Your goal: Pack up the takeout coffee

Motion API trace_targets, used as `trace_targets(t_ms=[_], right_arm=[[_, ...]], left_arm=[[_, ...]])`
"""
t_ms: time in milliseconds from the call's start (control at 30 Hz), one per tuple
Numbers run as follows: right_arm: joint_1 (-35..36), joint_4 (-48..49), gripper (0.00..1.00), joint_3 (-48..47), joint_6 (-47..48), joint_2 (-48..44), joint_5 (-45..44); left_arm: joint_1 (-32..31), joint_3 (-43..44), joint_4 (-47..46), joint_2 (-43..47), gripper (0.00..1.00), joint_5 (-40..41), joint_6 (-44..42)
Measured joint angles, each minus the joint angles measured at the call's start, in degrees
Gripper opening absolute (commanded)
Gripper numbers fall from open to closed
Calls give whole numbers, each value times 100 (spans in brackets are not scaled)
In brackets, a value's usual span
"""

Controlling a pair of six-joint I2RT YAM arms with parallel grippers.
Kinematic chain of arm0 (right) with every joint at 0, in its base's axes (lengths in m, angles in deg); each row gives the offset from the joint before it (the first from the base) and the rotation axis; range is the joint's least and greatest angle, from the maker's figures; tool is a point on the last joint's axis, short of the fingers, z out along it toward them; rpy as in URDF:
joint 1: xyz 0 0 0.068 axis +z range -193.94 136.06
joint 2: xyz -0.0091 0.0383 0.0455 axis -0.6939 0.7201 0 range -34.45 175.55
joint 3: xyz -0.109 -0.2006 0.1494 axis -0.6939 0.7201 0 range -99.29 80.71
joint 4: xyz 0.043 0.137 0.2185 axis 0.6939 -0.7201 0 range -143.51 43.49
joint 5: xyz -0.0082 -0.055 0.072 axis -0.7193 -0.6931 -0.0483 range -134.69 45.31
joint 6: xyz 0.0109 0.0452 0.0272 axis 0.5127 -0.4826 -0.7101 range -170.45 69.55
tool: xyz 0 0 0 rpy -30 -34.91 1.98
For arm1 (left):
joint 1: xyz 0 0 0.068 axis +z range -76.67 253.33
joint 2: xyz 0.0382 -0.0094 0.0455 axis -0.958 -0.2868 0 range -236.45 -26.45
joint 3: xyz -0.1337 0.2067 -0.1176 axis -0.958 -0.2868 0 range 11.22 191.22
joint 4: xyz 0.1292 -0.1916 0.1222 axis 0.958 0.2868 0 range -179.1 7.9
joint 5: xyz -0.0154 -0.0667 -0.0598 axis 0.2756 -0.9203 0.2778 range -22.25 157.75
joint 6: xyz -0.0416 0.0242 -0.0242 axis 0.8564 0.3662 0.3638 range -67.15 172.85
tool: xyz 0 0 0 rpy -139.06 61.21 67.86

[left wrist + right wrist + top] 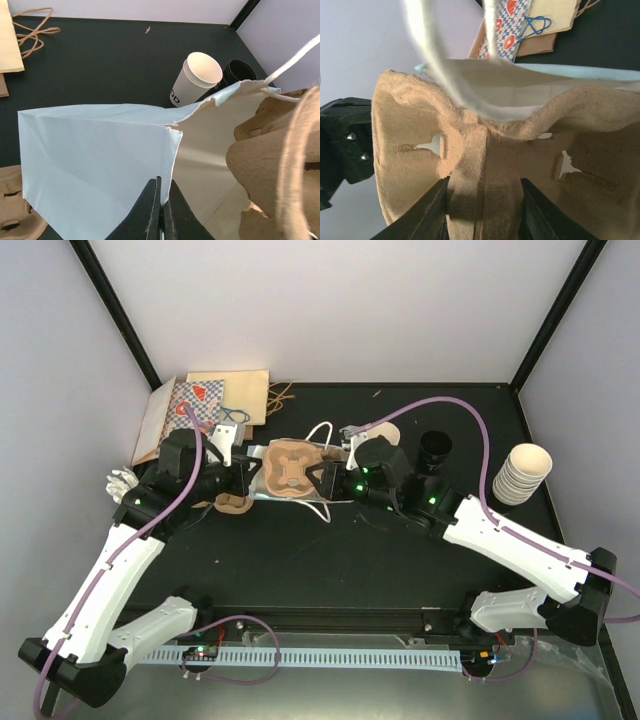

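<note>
A light blue paper bag [95, 155] stands upright with its mouth held open. My left gripper [162, 182] is shut on the bag's torn top edge. A brown cardboard cup carrier [290, 468] sits partly inside the mouth, under the white handle [427, 45]. My right gripper [482, 182] is closed on the carrier's middle ridge [485, 165], from the right of the bag [325, 476]. A cream-white paper coffee cup [192, 80] with no lid stands just behind the bag [385, 434]. No cups are in the carrier.
A stack of black lids [437, 447] stands beside the cup, and a stack of cream cups [522, 472] is at the right edge. Patterned and tan paper bags [215, 400] lie back left. Another carrier piece [235, 503] rests by the left gripper.
</note>
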Motion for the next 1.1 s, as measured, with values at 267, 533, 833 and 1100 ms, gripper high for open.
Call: trace_targets(t_ms=[267,533,833,1100], right_arm=[[0,-328,36,55,140,0,-321],[4,-625,37,66,254,0,-533],[107,-955,37,-17,387,101,-938],[192,-1172,38,-168,522,282,-1248]], left_arm=[[0,0,2,13,1,-68,74],[0,-44,0,210,2,-234,223],[-20,-245,-33,302,1,-479,409],[-20,-358,-79,350,2,-713,590]])
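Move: The right gripper already holds the cup tray over the bag. The middle of the bag's mouth lies about 4 cm left of this hand, level fore and aft, some 4 cm below. White cups stand roughly 18 cm ahead and 14 cm to its right, black cups about 13 cm farther right. From the left gripper, pinching the rim, the mouth's middle is 10 cm right and slightly lower; a second tray lies some 10 cm ahead, 7 cm left, far below. Lower the right gripper steadily about 4.5 cm, easing it some 3 cm to the right, to feed the held cup tray down into the bag's mouth; roll the hand about 15 degrees so its left side dips and the fingers point more steeply down. Keep the left gripper shut on the bag rim and, after a slight rise, draw it back about 2.5 cm and a little right. ##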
